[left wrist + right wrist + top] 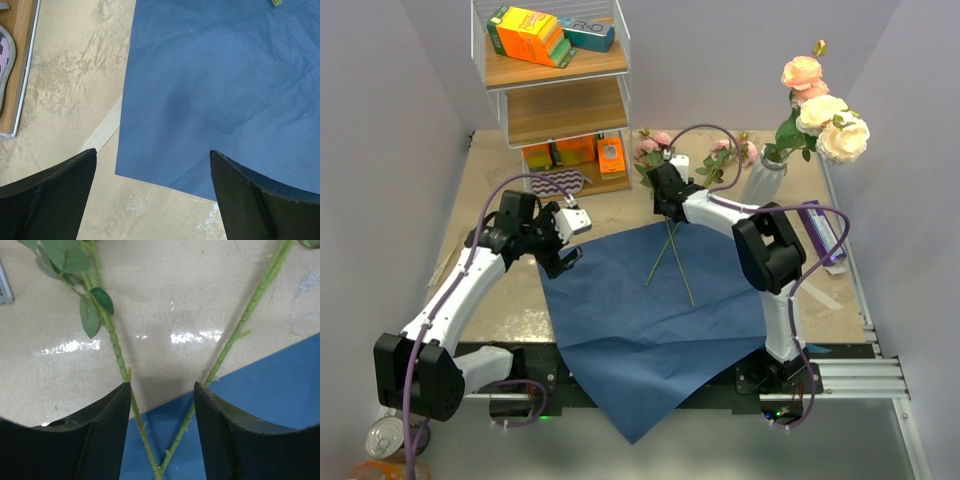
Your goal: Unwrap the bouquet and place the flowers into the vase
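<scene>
The bouquet is unwrapped: its blue paper [640, 320] [225, 75] lies flat on the table. Two flowers lie loose, their green stems [672, 250] crossing on the paper and their pink blooms [655, 143] resting behind it. My right gripper [663, 208] [162, 390] hangs low over them, jaws apart, with both stems [117, 347] running between the fingers and neither one pinched. The white vase [763, 180] stands at the back right and holds several roses [825, 120]. Over the paper's left corner, my left gripper [565, 255] [152, 155] is wide open and empty.
A wire shelf rack [555, 80] with boxes stands at the back left, a patterned item [558, 182] at its foot. A purple box [825, 235] lies by the right edge. A pale strip [102, 132] lies beside the paper. A can [390, 435] sits near left.
</scene>
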Controlling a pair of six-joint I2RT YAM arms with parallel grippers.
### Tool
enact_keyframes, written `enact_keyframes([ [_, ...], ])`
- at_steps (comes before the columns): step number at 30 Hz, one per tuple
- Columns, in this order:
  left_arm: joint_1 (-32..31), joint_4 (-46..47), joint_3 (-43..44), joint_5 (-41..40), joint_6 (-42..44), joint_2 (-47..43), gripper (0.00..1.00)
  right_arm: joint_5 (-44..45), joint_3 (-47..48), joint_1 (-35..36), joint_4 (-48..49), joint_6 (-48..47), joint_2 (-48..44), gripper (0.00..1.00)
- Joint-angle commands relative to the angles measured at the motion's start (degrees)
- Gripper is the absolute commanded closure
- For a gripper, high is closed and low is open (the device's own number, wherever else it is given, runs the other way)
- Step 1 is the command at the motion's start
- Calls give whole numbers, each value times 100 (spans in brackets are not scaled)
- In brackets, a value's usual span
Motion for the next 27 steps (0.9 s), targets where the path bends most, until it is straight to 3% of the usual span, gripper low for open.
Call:
enact_keyframes([
  [1, 36, 112, -68, -61, 64, -14, 0, -319, 32, -1, 399, -374, 28, 45],
  [6, 36, 156, -138, -105, 90, -23, 0, -907, -144, -1, 943, -612, -131, 43],
  [18, 36, 253, -252, -158, 73, -76, 0, -1145, 857, -115, 329, -876, 774, 47],
  [21, 36, 279, -270, -193, 47, -85, 0, -1154, 1033, -115, 180, -876, 906, 53],
  [24, 36, 279, -279, -219, 64, -93, 0, -1163, 1043, -124, 162, -841, 898, 68],
  [25, 36, 271, -270, -219, 64, -102, 0, -1163, 1025, -124, 171, -824, 872, 78],
  [27, 36, 279, -279, -228, 73, -102, 0, -1146, 999, -124, 180, -815, 767, 90],
])
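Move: The stem of the left pink flower, where it can be pinched, lies about 4 cm to the right hand's left, 3 cm ahead and 2 cm below. The other flower's stem crosses behind it, its middle some 7 cm to the hand's right and level with it; the vase stands roughly 20 cm to the hand's right and 4 cm farther out. From the left hand the wanted stem is about 21 cm right, 18 cm ahead and 11 cm below. Right hand shifts about 5 cm left and forward, turning slightly counter-clockwise, dips, and pinches the left flower's stem. ##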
